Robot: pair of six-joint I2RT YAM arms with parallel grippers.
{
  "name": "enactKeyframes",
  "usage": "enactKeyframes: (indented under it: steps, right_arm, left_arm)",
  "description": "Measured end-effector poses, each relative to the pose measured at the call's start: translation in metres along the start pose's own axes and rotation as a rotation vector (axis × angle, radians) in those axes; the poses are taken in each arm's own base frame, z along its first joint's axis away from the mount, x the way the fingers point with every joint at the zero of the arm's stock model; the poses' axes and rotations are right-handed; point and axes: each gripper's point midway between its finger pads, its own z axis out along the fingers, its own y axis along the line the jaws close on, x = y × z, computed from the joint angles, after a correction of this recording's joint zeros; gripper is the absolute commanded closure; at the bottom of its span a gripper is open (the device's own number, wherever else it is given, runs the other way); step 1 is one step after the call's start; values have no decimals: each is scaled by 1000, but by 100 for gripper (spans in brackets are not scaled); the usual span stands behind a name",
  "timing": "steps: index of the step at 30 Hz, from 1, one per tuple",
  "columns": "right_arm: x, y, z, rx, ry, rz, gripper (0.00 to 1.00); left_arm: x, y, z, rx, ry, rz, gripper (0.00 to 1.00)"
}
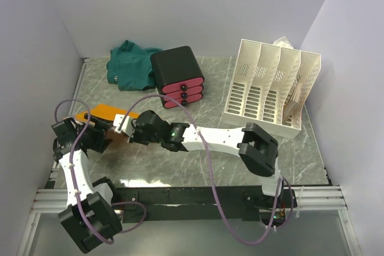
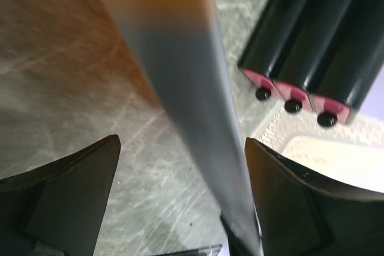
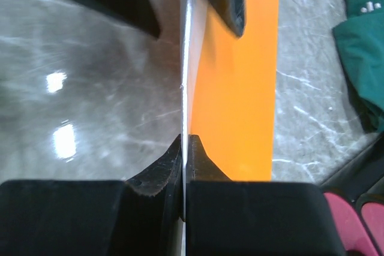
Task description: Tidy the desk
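A thin orange folder (image 1: 107, 114) hangs over the left part of the grey-green marble desk (image 1: 240, 160). My right gripper (image 1: 125, 125) is shut on its near edge. In the right wrist view the jaws (image 3: 186, 148) pinch the pale edge, and the orange face (image 3: 240, 88) lies to the right. My left gripper (image 1: 103, 133) stands open around the folder's other end. In the left wrist view the blurred sheet (image 2: 192, 88) runs between the two spread fingers (image 2: 78, 190), close to the right one, and neither presses on it.
A black drawer box with pink fronts (image 1: 178, 76) stands at the back centre, with a crumpled green cloth (image 1: 132, 64) to its left. A white slotted file rack (image 1: 270, 88) holding papers stands at the back right. Walls close in on the left, back and right.
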Motion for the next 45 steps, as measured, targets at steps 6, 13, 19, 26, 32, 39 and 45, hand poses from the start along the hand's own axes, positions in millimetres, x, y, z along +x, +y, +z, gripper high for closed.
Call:
enactKeyframes:
  steps: [6, 13, 19, 26, 32, 39, 45]
  right_arm:
    - [-2, 20, -29, -88, -3, 7, 100]
    - [1, 50, -59, -257, 11, -37, 44]
    - [-7, 63, -133, -465, 28, -134, 0]
    - [-5, -38, -234, -315, -5, -104, 0]
    - [12, -125, -311, 6, -49, 94, 0]
    - [2, -153, -386, 254, -212, 362, 0]
    - [-27, -162, -409, 224, -392, 582, 0]
  left_arm:
    - [-6, -4, -3, -18, -13, -6, 89]
    - [18, -17, -13, 35, 102, -28, 99]
    - [-11, -71, -41, 132, 1, 158, 99]
    - [-15, -176, -93, 418, -79, 501, 99]
    - [38, -233, -130, 687, 40, 764, 99]
    - [107, -268, -172, 993, 193, 945, 99]
    - [173, -281, -185, 1155, 373, 1001, 99]
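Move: Between the left hand's open fingers runs the near edge of the orange folder; its middle lies about 8 cm ahead, straight in line and some 7 cm lower. The teal cloth is roughly 32 cm ahead and 4 cm right of the left hand, the drawer box 28 cm ahead and 25 cm right. From the right hand, already pinching the same edge, the folder's middle is about 9 cm ahead, 7 cm left and 10 cm below. Taking over the orange folder, the left hand shuts on its edge while the right, still pinching it, draws back; the right then opens and swings off about 36 cm right and 25 cm up. With its grip kept, the left hand climbs some 30 cm and sweeps 22 cm right, wrist turning clockwise and fingers levelling until they point right. ##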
